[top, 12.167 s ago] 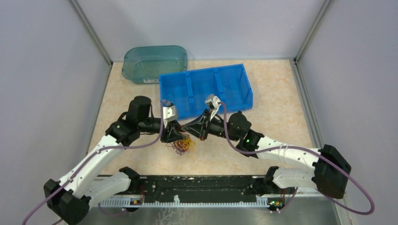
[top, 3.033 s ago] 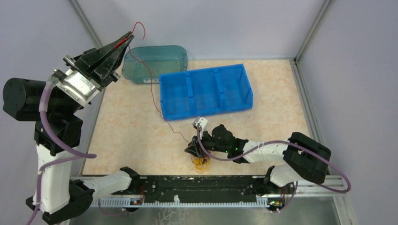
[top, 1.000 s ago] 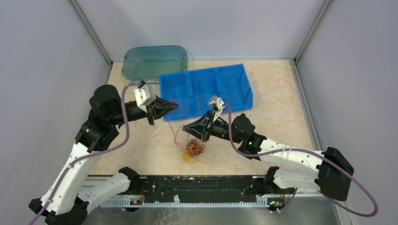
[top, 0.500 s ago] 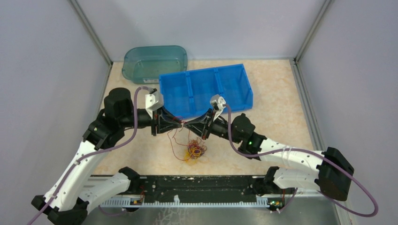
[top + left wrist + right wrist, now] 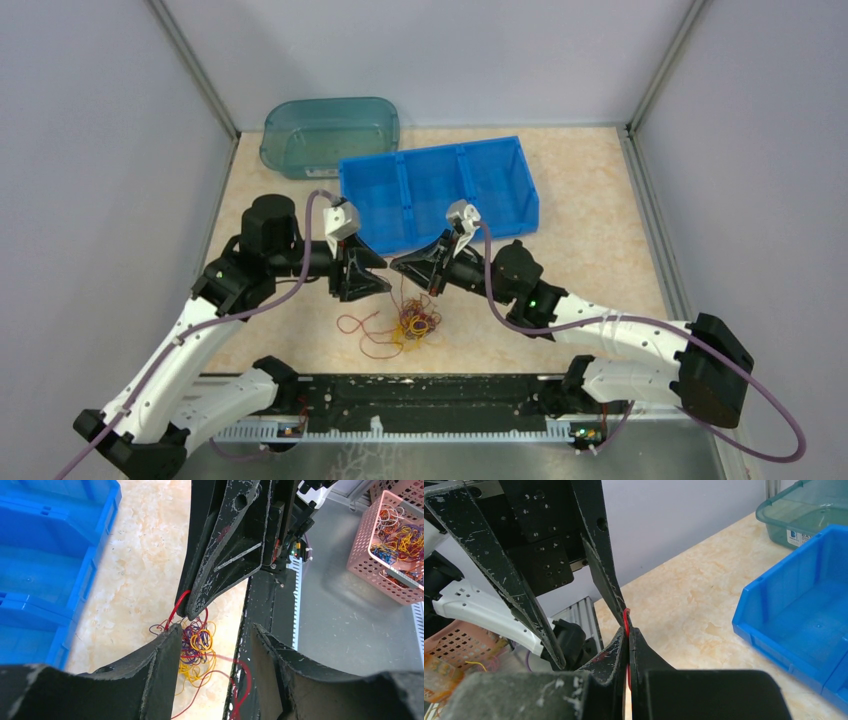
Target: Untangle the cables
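The cables form a small red, purple and yellow clump [image 5: 418, 325] on the table, also seen in the left wrist view as a clump [image 5: 197, 645]. A loose red strand [image 5: 360, 337] lies curled on the table to its left. My right gripper [image 5: 394, 265] hangs above the clump, shut on a red cable [image 5: 626, 617] that runs down into it. My left gripper [image 5: 386, 284] faces it tip to tip, open with nothing between its fingers [image 5: 165, 650]. In the left wrist view the right gripper [image 5: 192, 614] sits just beyond my left gripper's tips.
A blue three-compartment bin [image 5: 520, 180] stands behind the grippers, with a teal tub [image 5: 330, 135] further back left. A black rail [image 5: 420, 400] runs along the front edge. A pink basket [image 5: 367, 540] holding more wires sits beyond the rail.
My left gripper came down and right from the blue bin to meet the right gripper, then opened. The red strand it held has dropped onto the table. The right gripper stays shut.
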Robot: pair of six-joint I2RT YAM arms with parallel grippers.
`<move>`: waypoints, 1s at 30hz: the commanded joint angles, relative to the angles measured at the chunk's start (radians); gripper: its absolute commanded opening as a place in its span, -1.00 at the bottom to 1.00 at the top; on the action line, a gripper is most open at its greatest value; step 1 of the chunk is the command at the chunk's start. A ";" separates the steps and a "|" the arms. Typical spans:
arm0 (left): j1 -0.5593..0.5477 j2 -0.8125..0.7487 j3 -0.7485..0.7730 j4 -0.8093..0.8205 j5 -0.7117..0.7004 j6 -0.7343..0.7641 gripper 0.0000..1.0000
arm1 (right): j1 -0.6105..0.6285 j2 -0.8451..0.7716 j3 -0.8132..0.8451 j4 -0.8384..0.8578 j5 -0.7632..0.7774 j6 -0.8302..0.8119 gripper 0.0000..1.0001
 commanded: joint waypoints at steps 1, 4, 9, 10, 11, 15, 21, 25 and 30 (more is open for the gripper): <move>-0.004 0.000 -0.012 -0.004 0.006 0.012 0.17 | -0.005 0.003 0.049 0.041 -0.012 -0.011 -1.00; -0.003 -0.001 -0.019 -0.024 0.005 0.057 0.17 | -0.006 0.000 0.047 0.044 -0.019 -0.011 -1.00; -0.003 -0.004 -0.020 -0.048 -0.069 0.148 0.29 | -0.006 -0.007 0.042 0.051 -0.045 -0.010 -1.00; -0.002 -0.009 -0.020 -0.048 -0.084 0.167 0.30 | -0.006 -0.007 0.040 0.050 -0.054 -0.008 -1.00; -0.003 -0.014 -0.018 -0.047 -0.096 0.184 0.31 | -0.006 -0.007 0.039 0.050 -0.060 -0.004 -1.00; -0.003 -0.024 -0.008 -0.033 -0.140 0.212 0.55 | -0.005 -0.005 0.031 0.057 -0.075 0.006 -1.00; -0.003 -0.047 0.040 -0.077 -0.074 0.396 0.75 | -0.006 -0.002 0.039 0.049 -0.112 0.009 -1.00; -0.004 -0.027 0.104 -0.216 0.031 0.624 0.80 | -0.006 0.013 0.054 0.040 -0.133 0.009 -1.00; -0.003 0.000 0.149 -0.215 0.036 0.650 0.75 | -0.004 0.021 0.065 0.038 -0.141 0.014 -1.00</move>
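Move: The red cable is pinched in my right fingertips, about 2 cm ahead, 2 cm to the right and roughly level or 1 cm below my open left hand; it is right at my right hand's own point. The cable tangle lies some 28 cm below my left hand and about 2 cm to its right, the loose red loop about 7 cm left and 3 cm back on the table. The blue crate's middle is about 28 cm ahead, 8 cm right and 25 cm below. I spread my left fingers from half open to nearly wide, holding nothing, dipping about 1.5 cm as I ease forward and slightly left, then coming back and rising about 3 cm. The left wrist rolls roughly 25 degrees, its farther finger lifting. My right hand keeps its pinch on the red cable and draws back 2 cm, swinging slightly counter-clockwise. ##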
